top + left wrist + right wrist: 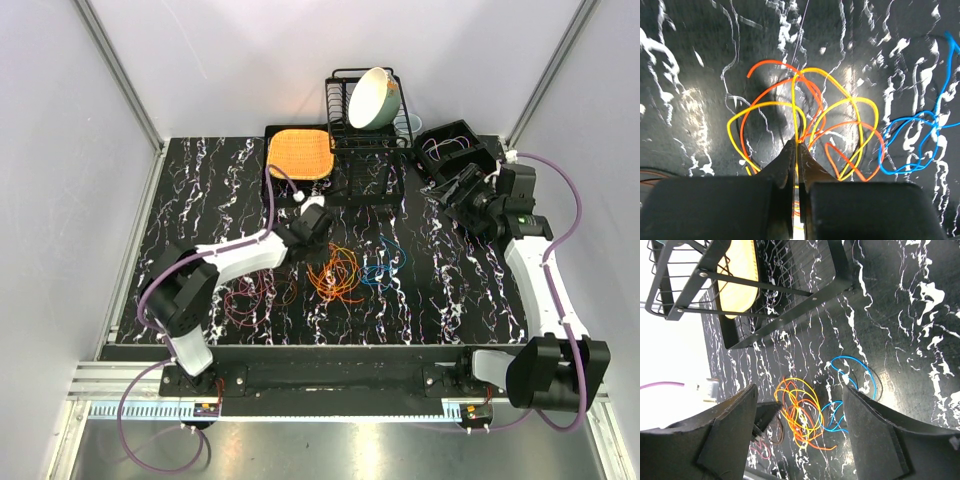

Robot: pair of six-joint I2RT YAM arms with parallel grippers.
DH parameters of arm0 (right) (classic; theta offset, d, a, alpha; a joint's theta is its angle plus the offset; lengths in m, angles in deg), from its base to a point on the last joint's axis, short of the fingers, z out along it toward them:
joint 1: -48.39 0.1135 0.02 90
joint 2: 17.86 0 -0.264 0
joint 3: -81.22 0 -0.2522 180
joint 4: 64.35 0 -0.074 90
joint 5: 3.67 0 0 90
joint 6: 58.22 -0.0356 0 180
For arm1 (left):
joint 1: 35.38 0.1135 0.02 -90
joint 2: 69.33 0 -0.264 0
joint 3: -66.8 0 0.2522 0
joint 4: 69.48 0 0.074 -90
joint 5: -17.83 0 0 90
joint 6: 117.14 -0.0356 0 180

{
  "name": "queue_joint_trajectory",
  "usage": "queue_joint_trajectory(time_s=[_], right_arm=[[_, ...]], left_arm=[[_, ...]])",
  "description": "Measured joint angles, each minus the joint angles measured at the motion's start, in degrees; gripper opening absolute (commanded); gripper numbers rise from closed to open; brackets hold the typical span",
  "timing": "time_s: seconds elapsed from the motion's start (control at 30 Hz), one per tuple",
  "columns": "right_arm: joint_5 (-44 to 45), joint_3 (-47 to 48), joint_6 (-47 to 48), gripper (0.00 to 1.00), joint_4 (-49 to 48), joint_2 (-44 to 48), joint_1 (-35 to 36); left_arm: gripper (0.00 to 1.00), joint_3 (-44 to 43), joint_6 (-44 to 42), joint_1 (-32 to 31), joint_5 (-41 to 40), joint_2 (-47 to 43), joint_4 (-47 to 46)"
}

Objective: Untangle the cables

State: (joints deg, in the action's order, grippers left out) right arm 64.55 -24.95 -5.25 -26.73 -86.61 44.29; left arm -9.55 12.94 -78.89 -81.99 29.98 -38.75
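The cables lie on the black marbled table. An orange and yellow tangle [335, 272] [800, 412] is in the middle, a blue loop [383, 262] [850, 357] lies to its right, and maroon and red loops [250, 295] to its left. My left gripper [311, 258] [797, 143] is at the tangle's left edge, low over the table. Its jaws are shut on a yellow strand [795, 100] of the tangle, with the blue cable [905, 120] off to the right. My right gripper [452, 190] [800, 389] hangs open, high at the back right, holding nothing.
A black dish rack [365, 165] with a pale bowl [372, 97] stands at the back. An orange mat [300, 152] lies on a black tray to its left and a black bin [455, 150] to its right. White walls close in both sides.
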Motion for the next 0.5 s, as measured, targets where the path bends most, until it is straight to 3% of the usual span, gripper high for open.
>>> queue_joint_trajectory(time_s=[0.23,0.4,0.5], right_arm=[[-2.16,0.00,-0.55,0.73,-0.46,-0.63,0.57],[-3.28,0.00,-0.83,0.74,-1.99,1.51,2.01],[-3.69,0.02,-0.85,0.73,-3.56,3.13,2.97]], left_arm=[[0.00,-15.76,-4.46,0.00,-3.91,-3.04,13.86],[0.00,-28.06,-8.72,-0.15,-5.27,-17.09,19.12],[0.00,-29.44,-10.75,-0.33,-5.84,-27.43,18.01]])
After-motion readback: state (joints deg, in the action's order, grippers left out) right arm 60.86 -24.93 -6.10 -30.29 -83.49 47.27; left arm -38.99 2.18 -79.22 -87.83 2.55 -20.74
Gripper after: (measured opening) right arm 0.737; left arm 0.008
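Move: The orange-yellow cable pile that the left hand already has a strand of lies with its middle about 1 cm ahead, 2 cm right and 4 cm below. The blue cable is roughly 13 cm to the hand's right and 1 cm ahead; the pink cable some 17 cm left and 7 cm back. From the right hand, the orange-yellow pile's middle lies about 25 cm left, 9 cm back and 21 cm down. Left hand, keeping its pinch, hauls the yellow strand some 35 cm up; open right hand eases left and up. ##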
